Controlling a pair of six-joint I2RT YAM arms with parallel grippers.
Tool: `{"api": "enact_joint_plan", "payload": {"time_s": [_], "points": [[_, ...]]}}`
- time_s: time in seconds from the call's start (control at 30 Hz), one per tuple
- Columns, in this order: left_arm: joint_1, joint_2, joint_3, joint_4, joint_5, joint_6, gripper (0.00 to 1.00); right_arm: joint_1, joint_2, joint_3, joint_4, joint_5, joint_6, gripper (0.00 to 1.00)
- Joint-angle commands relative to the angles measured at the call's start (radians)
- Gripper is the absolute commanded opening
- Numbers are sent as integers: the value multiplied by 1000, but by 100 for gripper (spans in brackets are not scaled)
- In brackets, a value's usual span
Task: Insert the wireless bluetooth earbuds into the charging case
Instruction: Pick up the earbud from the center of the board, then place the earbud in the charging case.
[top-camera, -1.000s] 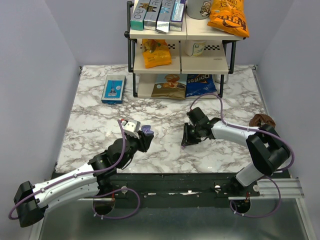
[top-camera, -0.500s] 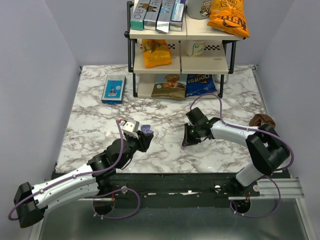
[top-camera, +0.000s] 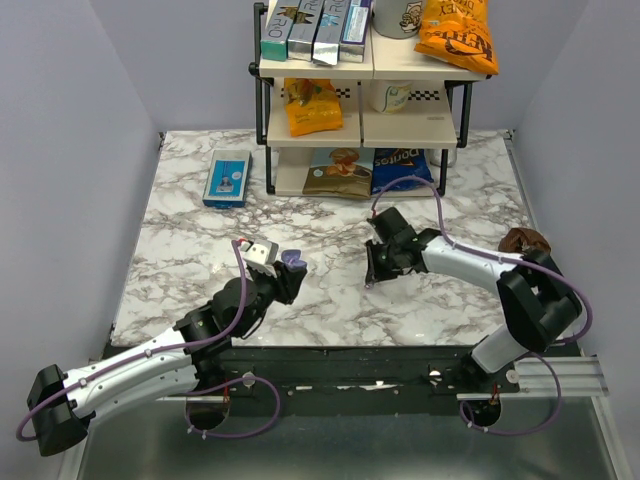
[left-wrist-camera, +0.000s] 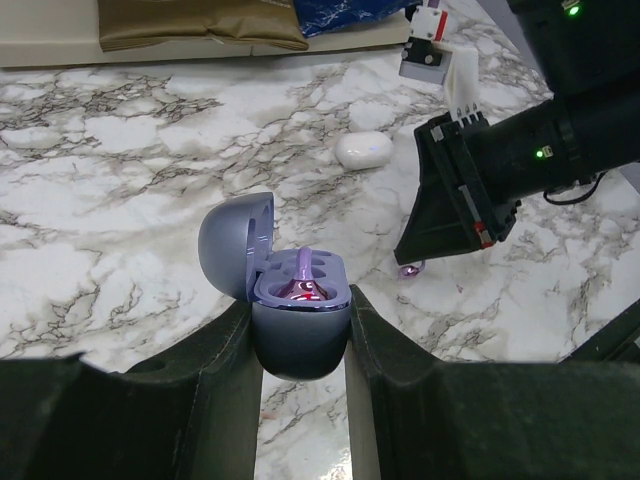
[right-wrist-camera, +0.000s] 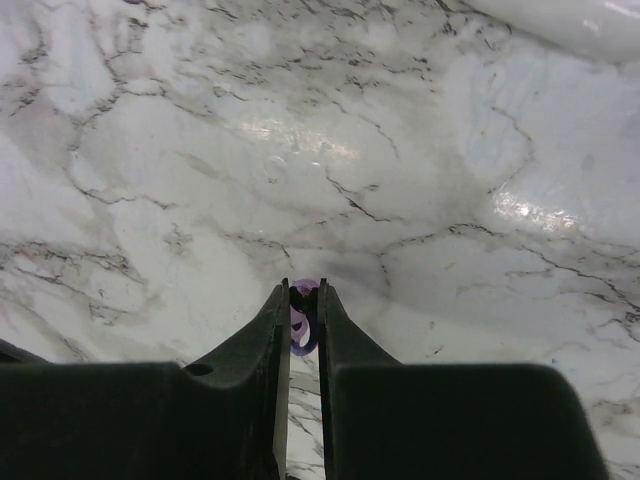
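The charging case (left-wrist-camera: 300, 335) is a bluish-grey oval shell with its lid tipped open to the left, and a purple earbud (left-wrist-camera: 303, 280) sits in one socket. My left gripper (left-wrist-camera: 298, 302) is shut on the case's lower half and holds it above the marble; from above the case (top-camera: 293, 262) shows at that gripper's (top-camera: 283, 276) tip. My right gripper (right-wrist-camera: 304, 297) is shut on a second purple earbud (right-wrist-camera: 302, 335), pinched between its tips just over the table. The left wrist view shows this right gripper (left-wrist-camera: 408, 256) to the right of the case, apart from it.
A white oval object (left-wrist-camera: 362, 150) lies on the marble beyond the case. A blue box (top-camera: 227, 178) lies at the back left. A shelf rack (top-camera: 360, 120) with snack bags stands at the back. A brown object (top-camera: 525, 240) sits at the right edge.
My right gripper's jaws have narrowed onto the purple earbud, and its wrist has shifted slightly toward the back. The left arm with the case has hardly moved.
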Motion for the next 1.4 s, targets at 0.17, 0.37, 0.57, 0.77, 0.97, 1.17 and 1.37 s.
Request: {"api": "enact_joint_plan", "payload": {"time_s": [0.17,0.37,0.57,0.77,0.97,1.17,1.37], "points": [[-2,-13,-22,44,48,11,0,38,-252,84,-69,-111,-336,1],[11,30,44,44,229,60,0,190,-371,201,-224,-28,-495,1],[91,113,113,110,597,78,0,290,-486,264,-310,21,-583,1],[139,184,162,199,892,100,0,333,-605,258,-328,-8,-637,1],[146,248,186,266,1055,110,0,402,-670,221,-308,59,-654,1],[168,292,186,345,1212,94,0,445,-705,218,-304,56,-683,1],[194,365,199,458,1336,14,0,502,-722,216,-313,52,-706,1]]}}
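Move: The charging case, open with one earbud already in it, is in the left fingers, about 15 cm to the right hand's left, 2 cm nearer the base and 16 cm higher. The second earbud is already pinched in the right fingertips just off the table; from the left hand it lies about 4 cm ahead, 16 cm right and 15 cm below. The white oval case sits some 10 cm ahead of the right hand, 1 cm to its right and 1 cm lower. Keeping its pinch on the earbud, the right hand climbs about 25 cm while drawing back some 12 cm, and swings its fingers up and counter-clockwise until they slant down leftward at the charging case. After a slight dip the left hand, still gripping the case, goes right and back about 10 cm each way and rises 6 cm, turning nearly 60 degrees clockwise so that the open case comes round towards the right hand's earbud. ##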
